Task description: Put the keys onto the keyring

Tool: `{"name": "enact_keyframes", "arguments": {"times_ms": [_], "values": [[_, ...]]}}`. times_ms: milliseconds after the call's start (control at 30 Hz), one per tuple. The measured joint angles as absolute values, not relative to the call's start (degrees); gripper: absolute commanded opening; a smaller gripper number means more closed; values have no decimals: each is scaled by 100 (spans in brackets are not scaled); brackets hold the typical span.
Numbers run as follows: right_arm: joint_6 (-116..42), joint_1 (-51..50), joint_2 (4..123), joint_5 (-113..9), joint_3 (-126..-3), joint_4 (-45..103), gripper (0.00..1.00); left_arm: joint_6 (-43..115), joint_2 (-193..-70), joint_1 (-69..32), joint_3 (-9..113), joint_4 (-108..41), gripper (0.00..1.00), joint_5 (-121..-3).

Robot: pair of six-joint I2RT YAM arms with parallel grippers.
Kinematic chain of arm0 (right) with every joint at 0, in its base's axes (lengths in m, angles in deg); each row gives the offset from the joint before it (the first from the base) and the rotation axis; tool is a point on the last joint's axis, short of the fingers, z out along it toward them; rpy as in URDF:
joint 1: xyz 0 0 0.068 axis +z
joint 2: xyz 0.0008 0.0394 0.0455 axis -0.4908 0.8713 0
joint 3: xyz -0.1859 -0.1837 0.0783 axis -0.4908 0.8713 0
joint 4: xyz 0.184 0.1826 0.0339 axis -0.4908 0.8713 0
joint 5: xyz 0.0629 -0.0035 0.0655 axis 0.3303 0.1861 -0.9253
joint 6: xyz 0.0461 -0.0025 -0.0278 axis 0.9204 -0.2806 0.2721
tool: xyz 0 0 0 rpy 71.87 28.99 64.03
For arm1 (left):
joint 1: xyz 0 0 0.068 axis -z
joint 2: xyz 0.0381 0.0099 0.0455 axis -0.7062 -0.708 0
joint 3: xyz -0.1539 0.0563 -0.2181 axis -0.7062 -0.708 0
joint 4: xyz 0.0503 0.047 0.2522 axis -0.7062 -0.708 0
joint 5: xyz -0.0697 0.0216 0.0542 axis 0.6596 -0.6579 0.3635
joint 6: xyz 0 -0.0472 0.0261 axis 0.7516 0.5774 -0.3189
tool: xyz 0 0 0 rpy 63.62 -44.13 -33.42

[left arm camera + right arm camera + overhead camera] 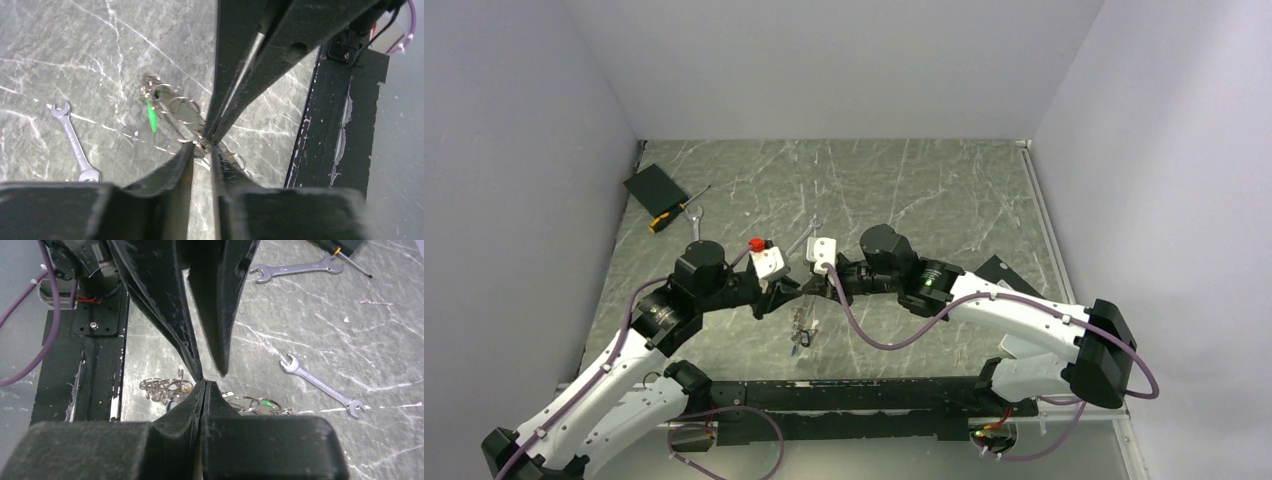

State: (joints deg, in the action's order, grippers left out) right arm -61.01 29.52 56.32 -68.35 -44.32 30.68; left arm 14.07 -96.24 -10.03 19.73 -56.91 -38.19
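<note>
The keyring (pixel 801 322) is a bunch of thin silvery loops strung out under the point where both grippers meet. In the left wrist view the loops (pixel 176 106) carry a green key (pixel 151 116). In the right wrist view loops (pixel 162 387) show left of my fingers, and more loops with the green key (pixel 269 404) to the right. A bluish key (pixel 797 350) hangs at the bunch's near end. My left gripper (pixel 203 147) is nearly shut, with a bit of ring wire between its tips. My right gripper (pixel 204 382) is pressed shut at the same spot; the wire inside is hidden.
Two silver spanners (pixel 320 386) (pixel 296 269) lie on the marble table beyond the grippers, one also in the left wrist view (pixel 74 145). A black box (pixel 654 188) and a yellow-handled screwdriver (pixel 674 212) sit at the far left. A black rail (pixel 874 395) runs along the near edge.
</note>
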Motion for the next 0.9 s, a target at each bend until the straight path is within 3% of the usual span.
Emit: {"name": "enact_keyframes", "arguments": {"times_ms": [133,900], "values": [[-6103,2957,5514,-6792,-4207,2998,0,1396,-9460,-1012,1973,-5571,41,-3856],[-5812,2959,4496,-6567,-3094,1049,0,1450,-9270,-1025,1973,-5197,40,-3592]]}}
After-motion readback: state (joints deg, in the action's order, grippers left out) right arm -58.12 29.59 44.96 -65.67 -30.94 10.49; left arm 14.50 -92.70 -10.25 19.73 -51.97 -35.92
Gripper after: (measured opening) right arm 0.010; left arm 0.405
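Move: The fingertips of both hands meet over the keyring, whose middle lies straight below each of them by about 4 cm, with the plate running mostly fore and aft. From the right hand, the green key hangs some 7 cm ahead, 3 cm to the right and 5 cm down; the blue-tagged key is about 8 cm back, 1 cm left and 8 cm down. The small wrench lies on the table some 21 cm ahead, 3 cm left and 20 cm below. The left fingers, just coming apart, open to a bit under half way and let go of the keyring as that hand rises about 3 cm, then stays there with its fingers open. The right hand keeps its shut pinch on a small ring at the keyring's upper edge, dips a little while drawing some 2 cm to the right away from the left fingers, then lifts to end about 4 cm above its start, its tips tilting up by roughly 15 degrees. ##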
